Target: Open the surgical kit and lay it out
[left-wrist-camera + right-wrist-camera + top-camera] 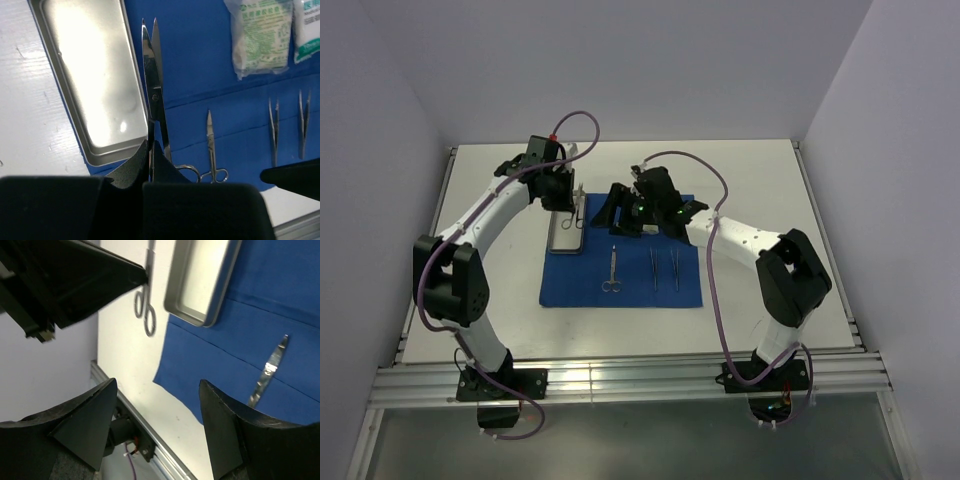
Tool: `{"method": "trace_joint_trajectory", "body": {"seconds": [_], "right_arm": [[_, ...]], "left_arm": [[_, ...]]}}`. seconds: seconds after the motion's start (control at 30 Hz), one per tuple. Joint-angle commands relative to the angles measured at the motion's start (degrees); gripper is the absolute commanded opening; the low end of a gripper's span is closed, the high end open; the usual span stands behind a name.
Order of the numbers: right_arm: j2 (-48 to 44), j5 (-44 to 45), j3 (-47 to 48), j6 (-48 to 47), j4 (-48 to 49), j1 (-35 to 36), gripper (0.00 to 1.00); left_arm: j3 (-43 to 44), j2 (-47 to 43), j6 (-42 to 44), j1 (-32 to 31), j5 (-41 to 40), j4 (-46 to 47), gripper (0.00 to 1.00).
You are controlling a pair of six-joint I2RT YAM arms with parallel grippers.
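Note:
The royal-blue cloth [620,285] of the surgical kit lies spread flat. The steel tray [566,238] [90,85] rests on its left edge. My left gripper [563,200] [151,150] is shut on a pair of scissors [152,75] [145,310], held above the tray's right rim. A second pair of scissors [612,270] [212,150] and two tweezers [653,270] [673,270] lie on the cloth. Two whitish-green packets [260,37] [307,30] sit at its far edge. My right gripper [620,222] [157,390] hovers open and empty over the cloth's upper middle.
White table [770,190] surrounds the cloth, with a metal rail [620,380] along the near edge. The two grippers stand close together above the tray and cloth. The right arm hides the packets in the top view.

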Motion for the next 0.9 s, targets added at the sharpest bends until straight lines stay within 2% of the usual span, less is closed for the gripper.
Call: {"method": "trace_joint_trajectory", "body": {"seconds": [0.0,0.37,0.87], "right_arm": [[-0.02,-2.05,2.88,1.04,5.01,0.37,0.74],[3.5,-2.14,5.35,2.53,6.5,1.42,0.68],[6.84,-3.46,8.16,2.01,6.06,2.04,0.46]], "left_arm": [[-0.17,-4.24,-1.02,-0.91,3.34,0.68,0.0],[-1.05,-6.18,-1.64,-1.88,5.02,0.85,0.0],[-0.7,-6.89,-1.72,-2.76,6.51,0.5,0.0]]}}
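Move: The left hand still grips the long scissors near their handle; the open right fingers wait about 7 cm to its right, 5 cm back and slightly above. From the right hand, the scissors handle is some 7 cm left, 1 cm ahead and 2 cm lower. Roughly 14 cm below the right hand, the metal tray lies 11 cm left and 4 cm ahead; the small scissors lie 8 cm back, straight below sideways. Right hand reaches 3.5 cm left, fingers partly closing, towards the scissors handle; left brings it right, up, back. ##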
